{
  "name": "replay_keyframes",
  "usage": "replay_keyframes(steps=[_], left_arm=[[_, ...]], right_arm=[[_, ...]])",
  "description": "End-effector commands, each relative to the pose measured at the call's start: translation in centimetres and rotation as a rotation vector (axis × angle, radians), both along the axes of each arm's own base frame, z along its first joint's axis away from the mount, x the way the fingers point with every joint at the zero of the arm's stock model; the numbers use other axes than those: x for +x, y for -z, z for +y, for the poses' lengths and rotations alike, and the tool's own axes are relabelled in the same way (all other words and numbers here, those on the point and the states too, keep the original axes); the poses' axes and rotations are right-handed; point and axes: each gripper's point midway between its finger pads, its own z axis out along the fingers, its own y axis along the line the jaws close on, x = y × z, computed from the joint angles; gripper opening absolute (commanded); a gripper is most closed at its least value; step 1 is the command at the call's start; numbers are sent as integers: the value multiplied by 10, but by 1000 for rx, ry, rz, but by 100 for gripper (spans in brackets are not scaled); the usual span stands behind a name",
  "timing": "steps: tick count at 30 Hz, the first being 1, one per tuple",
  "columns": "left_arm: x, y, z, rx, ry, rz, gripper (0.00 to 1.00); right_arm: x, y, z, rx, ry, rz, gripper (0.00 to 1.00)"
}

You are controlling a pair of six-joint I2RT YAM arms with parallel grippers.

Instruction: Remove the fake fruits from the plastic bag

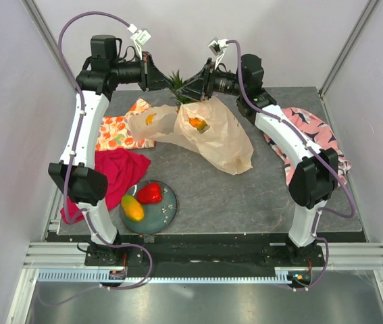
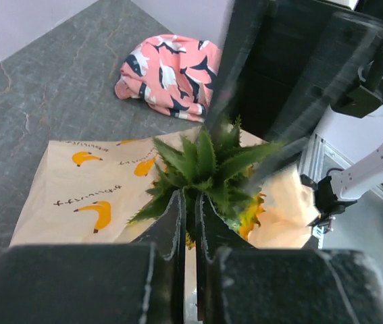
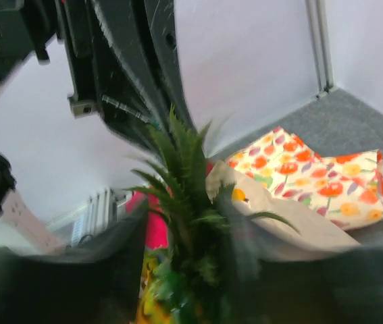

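Note:
The pineapple's green leaves [image 1: 176,79] stick up from the mouth of the banana-printed plastic bag [image 1: 221,142] at the back of the table. Its orange body [image 1: 196,123] is still in the bag. My left gripper [image 1: 166,81] is shut on the leaves [image 2: 201,165], with the fingers nearly touching [image 2: 190,199]. My right gripper [image 1: 190,86] stands opposite, its blurred fingers spread on either side of the crown [image 3: 184,175], open [image 3: 188,229]. A mango [image 1: 132,208] and a red pepper [image 1: 150,194] lie on a grey plate [image 1: 167,216] at the front left.
A fruit-printed orange-and-white cloth [image 1: 113,131] lies left of the bag. A magenta cloth [image 1: 113,172] lies beside the plate. A pink patterned cloth [image 1: 313,131] lies at the right, under the right arm. Bare grey tabletop [image 1: 245,196] runs along the front.

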Motion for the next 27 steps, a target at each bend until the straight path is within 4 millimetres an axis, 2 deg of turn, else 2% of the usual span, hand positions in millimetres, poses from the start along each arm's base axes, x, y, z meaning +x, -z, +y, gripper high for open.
replay_keyframes(steps=[1, 3, 4, 6, 7, 10, 12, 14, 15, 16, 18, 19, 21, 22, 23, 24, 25, 26, 27], left_arm=[[-23, -34, 7, -5, -5, -111, 2], [-35, -39, 17, 16, -26, -132, 2], [-49, -54, 26, 15, -44, -169, 2], [-64, -61, 36, 14, -53, -167, 2], [-79, -74, 45, 9, -68, -194, 2], [-106, -58, 51, 53, -42, -176, 2], [-126, -48, 56, 102, -33, -199, 2], [-150, -33, 58, 128, -21, -147, 2], [-157, -29, 58, 134, -9, -145, 2], [-166, -18, 57, 124, 13, -101, 2], [-184, -20, 54, 98, 27, -90, 2], [-187, -9, 51, 73, 45, -34, 2], [-189, -6, 48, 27, 42, 13, 2], [-188, 8, 46, 6, 44, 78, 2], [-180, 5, 45, -14, 41, 47, 2], [-182, 7, 43, -48, 46, 123, 2], [-187, 1, 40, -73, 89, 137, 2], [-190, -3, 41, -73, 99, 148, 2], [-199, 9, 43, -24, 131, 137, 2]], right_arm=[[-36, 4, -6, -84, -109, -26, 68], [-38, 19, -16, -150, -121, -57, 79], [-45, 35, -27, -208, -123, 7, 81], [-50, 66, -40, -297, -133, 36, 85], [-54, 90, -52, -377, -136, 45, 85], [-57, 157, -76, -538, -114, 97, 87], [-50, 187, -85, -619, -84, 122, 90], [-43, 205, -92, -664, -62, 154, 92], [-38, 221, -93, -689, -56, 182, 98], [-31, 227, -96, -719, -29, 193, 98], [-26, 241, -96, -735, -20, 238, 98], [-24, 238, -93, -724, -23, 237, 98], [-23, 237, -88, -709, -28, 244, 98], [-23, 236, -84, -717, -30, 231, 98], [-23, 238, -84, -739, -19, 220, 98], [-22, 239, -85, -771, -6, 190, 98], [-25, 244, -85, -815, 1, 180, 98], [-18, 252, -96, -888, 58, 164, 98], [-15, 259, -103, -929, 81, 168, 98]])
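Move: The left gripper already holds the pineapple by its leaves, the body tilting some 11 cm below it, 5 cm back and 6 cm right, still wrapped by the plastic bag. The plate lies about 24 cm back, 9 cm left and 38 cm below. On it, from the same hand, the red pepper is 20 cm back and 10 cm left, the mango 25 cm back and 14 cm left. The bag's middle is roughly 24 cm below the right gripper, 8 cm right and 3 cm back. Keep the left fingers shut on the pineapple's leaves and swing it back about 19 cm towards the plate, drifting left, arching up some 5 cm on the way and then sinking. Meanwhile open the right gripper fully clear of the crown and drop it about 27 cm with a drift right onto the bag, tipping its left-pointing fingers down some 45 degrees. ##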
